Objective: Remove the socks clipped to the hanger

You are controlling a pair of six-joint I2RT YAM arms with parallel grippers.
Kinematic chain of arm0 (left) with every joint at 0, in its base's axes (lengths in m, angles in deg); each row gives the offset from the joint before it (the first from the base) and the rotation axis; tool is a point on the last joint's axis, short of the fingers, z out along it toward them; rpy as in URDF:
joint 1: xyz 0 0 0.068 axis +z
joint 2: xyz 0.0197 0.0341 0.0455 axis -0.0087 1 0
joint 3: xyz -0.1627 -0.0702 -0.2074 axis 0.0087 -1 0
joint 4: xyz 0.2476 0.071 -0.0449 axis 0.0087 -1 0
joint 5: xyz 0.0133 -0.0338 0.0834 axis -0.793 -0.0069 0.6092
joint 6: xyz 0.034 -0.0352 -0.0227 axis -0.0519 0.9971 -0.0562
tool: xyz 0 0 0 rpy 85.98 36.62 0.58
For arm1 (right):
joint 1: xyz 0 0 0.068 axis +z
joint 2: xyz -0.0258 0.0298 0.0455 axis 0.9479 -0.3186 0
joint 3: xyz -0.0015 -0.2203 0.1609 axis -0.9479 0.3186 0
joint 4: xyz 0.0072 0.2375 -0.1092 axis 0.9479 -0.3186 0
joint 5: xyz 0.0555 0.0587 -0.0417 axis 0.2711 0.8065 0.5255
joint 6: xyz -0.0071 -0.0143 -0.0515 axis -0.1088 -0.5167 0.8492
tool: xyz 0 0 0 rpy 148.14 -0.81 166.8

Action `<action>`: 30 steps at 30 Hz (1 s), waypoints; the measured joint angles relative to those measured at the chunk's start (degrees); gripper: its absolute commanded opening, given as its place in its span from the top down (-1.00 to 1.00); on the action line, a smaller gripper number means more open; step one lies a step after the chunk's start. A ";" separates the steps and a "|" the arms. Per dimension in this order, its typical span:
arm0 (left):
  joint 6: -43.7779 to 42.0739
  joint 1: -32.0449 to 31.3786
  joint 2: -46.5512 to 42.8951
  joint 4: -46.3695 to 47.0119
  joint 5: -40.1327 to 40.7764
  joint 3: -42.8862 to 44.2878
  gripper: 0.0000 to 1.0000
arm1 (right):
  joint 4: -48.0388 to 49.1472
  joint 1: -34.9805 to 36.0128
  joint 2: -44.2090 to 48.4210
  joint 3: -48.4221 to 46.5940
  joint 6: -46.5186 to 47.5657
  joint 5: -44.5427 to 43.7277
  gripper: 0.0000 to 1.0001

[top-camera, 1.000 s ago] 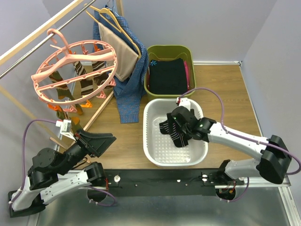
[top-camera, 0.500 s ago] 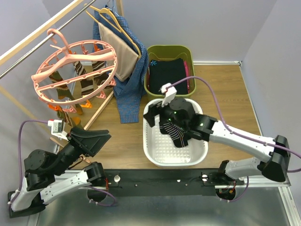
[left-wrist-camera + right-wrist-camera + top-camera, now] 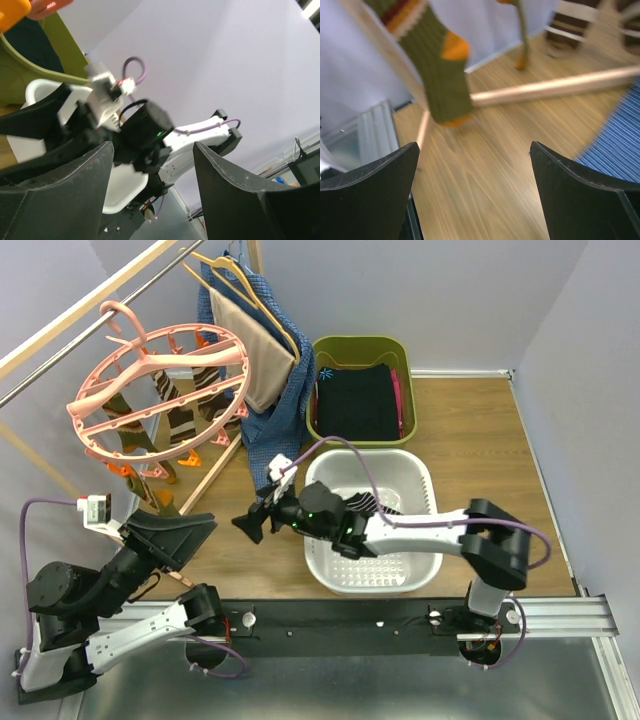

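Observation:
The salmon-pink ring hanger (image 3: 150, 390) hangs from the rail at the upper left, with several striped socks (image 3: 183, 420) clipped under it. A black striped sock (image 3: 365, 504) lies in the white basin (image 3: 425, 565). My right gripper (image 3: 250, 524) is open and empty, left of the basin and low over the wooden table, pointing toward the hanger. In the right wrist view an olive sock with an orange heel (image 3: 437, 75) hangs ahead of the gripper (image 3: 475, 195). My left gripper (image 3: 185, 537) is open and empty at the lower left, below the hanger; the left wrist view (image 3: 152, 190) faces the right arm.
A green bin (image 3: 325, 430) holds black clothing behind the basin. Beige and blue garments (image 3: 268, 390) hang on thin hangers right of the ring. A wooden rack bar (image 3: 205, 478) slants across the table; it also shows in the right wrist view (image 3: 555, 87).
My right gripper left the black sock in the basin and swung left across the table toward the hanger. My left arm drew back and up a little.

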 measured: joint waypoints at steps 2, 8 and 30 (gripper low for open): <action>-0.04 0.00 0.00 -0.07 0.57 0.83 -0.47 | 7.32 1.55 -4.72 -1.01 0.85 0.63 -1.00; -0.28 0.00 0.00 0.00 1.42 2.86 -0.46 | 17.97 5.49 -21.62 -13.73 3.78 0.83 -1.00; -2.38 1.05 0.00 -0.76 2.45 10.95 -0.41 | 23.23 8.94 -44.11 -40.02 9.86 -12.76 0.54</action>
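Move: The green sock with the orange heel hangs about 21 cm to the right hand's left, 3 cm ahead and its middle roughly 3 cm higher. A second green sock hangs about 10 cm farther out than that one; a brown striped sock is some 20 cm ahead and 17 cm left of the hand. The blue sleeve lies 12 cm straight ahead, 15 cm lower. From the left hand, the green sock is about 18 cm left, 14 cm ahead and 14 cm below. The right fingers close around the lower part of the green sock, pinching the fabric between them. To get there the wide-open hand sweeps about 18 cm left, bowing slightly back and then forward again as the fingertips tip up some 20 degrees; then it sinks about 3 cm while shutting more than halfway. The left hand, empty and open, draws up and left about 6 cm each way. ##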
